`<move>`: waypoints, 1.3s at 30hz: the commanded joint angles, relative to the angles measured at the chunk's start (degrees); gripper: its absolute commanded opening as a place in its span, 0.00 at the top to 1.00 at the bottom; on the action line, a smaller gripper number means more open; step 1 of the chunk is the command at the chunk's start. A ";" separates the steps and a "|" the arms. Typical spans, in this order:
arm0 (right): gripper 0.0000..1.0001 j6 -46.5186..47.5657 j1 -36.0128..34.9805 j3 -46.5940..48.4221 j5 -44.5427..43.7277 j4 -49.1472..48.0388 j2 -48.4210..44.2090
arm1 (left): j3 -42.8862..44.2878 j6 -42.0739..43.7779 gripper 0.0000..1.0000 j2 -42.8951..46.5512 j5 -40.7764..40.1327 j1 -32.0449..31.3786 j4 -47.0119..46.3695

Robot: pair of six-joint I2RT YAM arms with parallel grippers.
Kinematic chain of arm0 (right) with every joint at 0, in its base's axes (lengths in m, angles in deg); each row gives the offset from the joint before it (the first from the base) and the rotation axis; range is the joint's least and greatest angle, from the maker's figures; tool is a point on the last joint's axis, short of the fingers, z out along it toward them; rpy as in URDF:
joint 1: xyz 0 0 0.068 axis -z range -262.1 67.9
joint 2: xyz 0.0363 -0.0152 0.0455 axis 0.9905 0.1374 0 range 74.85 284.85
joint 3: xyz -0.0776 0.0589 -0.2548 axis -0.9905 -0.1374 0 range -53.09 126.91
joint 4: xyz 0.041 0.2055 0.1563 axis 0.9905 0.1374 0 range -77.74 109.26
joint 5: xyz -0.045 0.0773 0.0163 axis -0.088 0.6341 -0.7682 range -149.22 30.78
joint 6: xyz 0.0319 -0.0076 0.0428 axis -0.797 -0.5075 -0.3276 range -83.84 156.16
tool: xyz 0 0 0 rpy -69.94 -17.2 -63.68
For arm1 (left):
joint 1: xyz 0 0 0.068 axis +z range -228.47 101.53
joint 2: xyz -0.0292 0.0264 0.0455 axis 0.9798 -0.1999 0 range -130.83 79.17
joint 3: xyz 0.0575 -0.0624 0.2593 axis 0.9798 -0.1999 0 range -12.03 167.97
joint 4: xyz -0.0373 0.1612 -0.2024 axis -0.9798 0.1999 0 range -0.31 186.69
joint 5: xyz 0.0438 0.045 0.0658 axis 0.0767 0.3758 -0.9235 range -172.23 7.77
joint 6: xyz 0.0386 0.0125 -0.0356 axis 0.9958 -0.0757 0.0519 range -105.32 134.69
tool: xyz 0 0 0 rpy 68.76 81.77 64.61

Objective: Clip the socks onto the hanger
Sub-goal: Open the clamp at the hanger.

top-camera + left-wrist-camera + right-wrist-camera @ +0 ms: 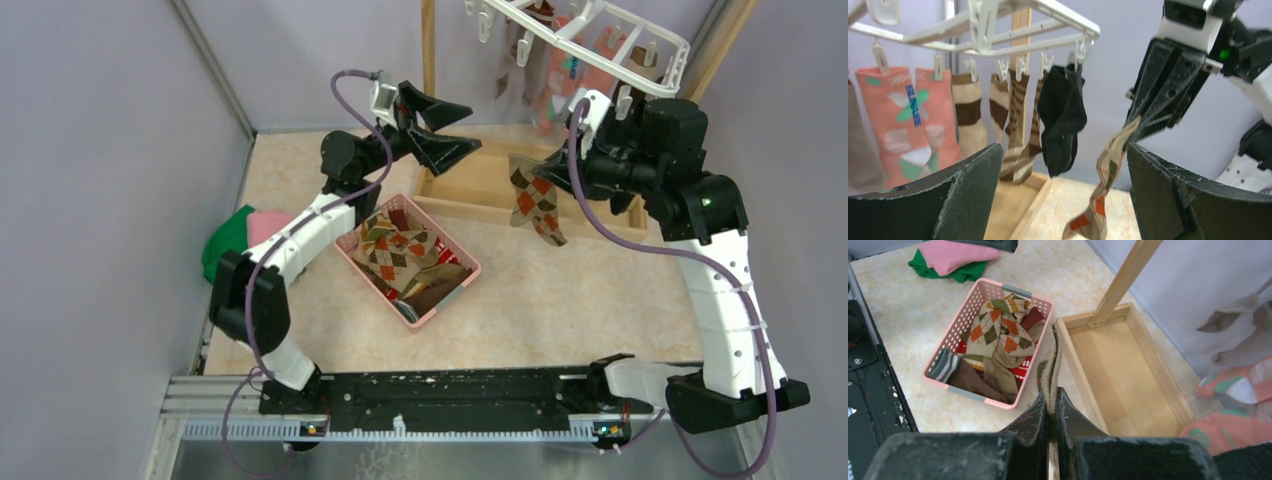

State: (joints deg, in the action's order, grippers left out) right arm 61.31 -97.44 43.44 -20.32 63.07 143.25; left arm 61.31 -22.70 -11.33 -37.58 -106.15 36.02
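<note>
A brown-orange argyle sock [535, 205] hangs in the air over the wooden tray, pinched at its cuff by my right gripper [548, 172], which is shut on it [1052, 402]. My left gripper [450, 130] stands wide open to the sock's left, apart from it; in the left wrist view the sock [1108, 165] dangles between the spread fingers [1063, 200] but beyond them. The white hanger [1013, 35] sits above, with pink [908, 125], striped [1013, 125] and black [1063, 120] socks clipped under it. More socks [400, 250] lie in the pink basket [460, 275].
A wooden stand with a tray base [480, 190] and an upright post [428, 60] carries the hanger [600, 40]. Folded green and pink cloths [240, 235] lie at the left wall. Grey walls close in on both sides.
</note>
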 commanded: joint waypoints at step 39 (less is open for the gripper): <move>1.00 -4.76 7.39 3.30 9.39 -1.23 1.18 | 65.15 -32.86 0.05 -49.01 -17.15 -5.69 -11.66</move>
State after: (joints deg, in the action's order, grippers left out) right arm 56.98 -90.79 43.84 -12.83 62.87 145.06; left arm 121.89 -57.37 -58.60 -52.10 -110.93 23.43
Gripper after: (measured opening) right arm 0.014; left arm 0.959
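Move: Ahead of the open left hand by about 10 cm, 7 cm to its right and 11 cm higher, hangs the empty clamp on the hanger's left side. The next empty clamp is roughly 15 cm ahead, level sideways and 11 cm up. From the left hand, the argyle sock's middle is some 10 cm back, 13 cm right and 6 cm lower; the black socks are about 5 cm ahead and 26 cm right. From the right hand, the clamp lies about 17 cm ahead, 7 cm left and 9 cm up. Reaching up to the empty clamp, the left hand first swings forward about 10 cm, then works some 5 cm to the right and 4 cm up, tipping its fingers upward by roughly 30 degrees. They stay wide open and come close to the clamp without closing on it. The right hand nearly holds its place, still pinching the argyle sock. ##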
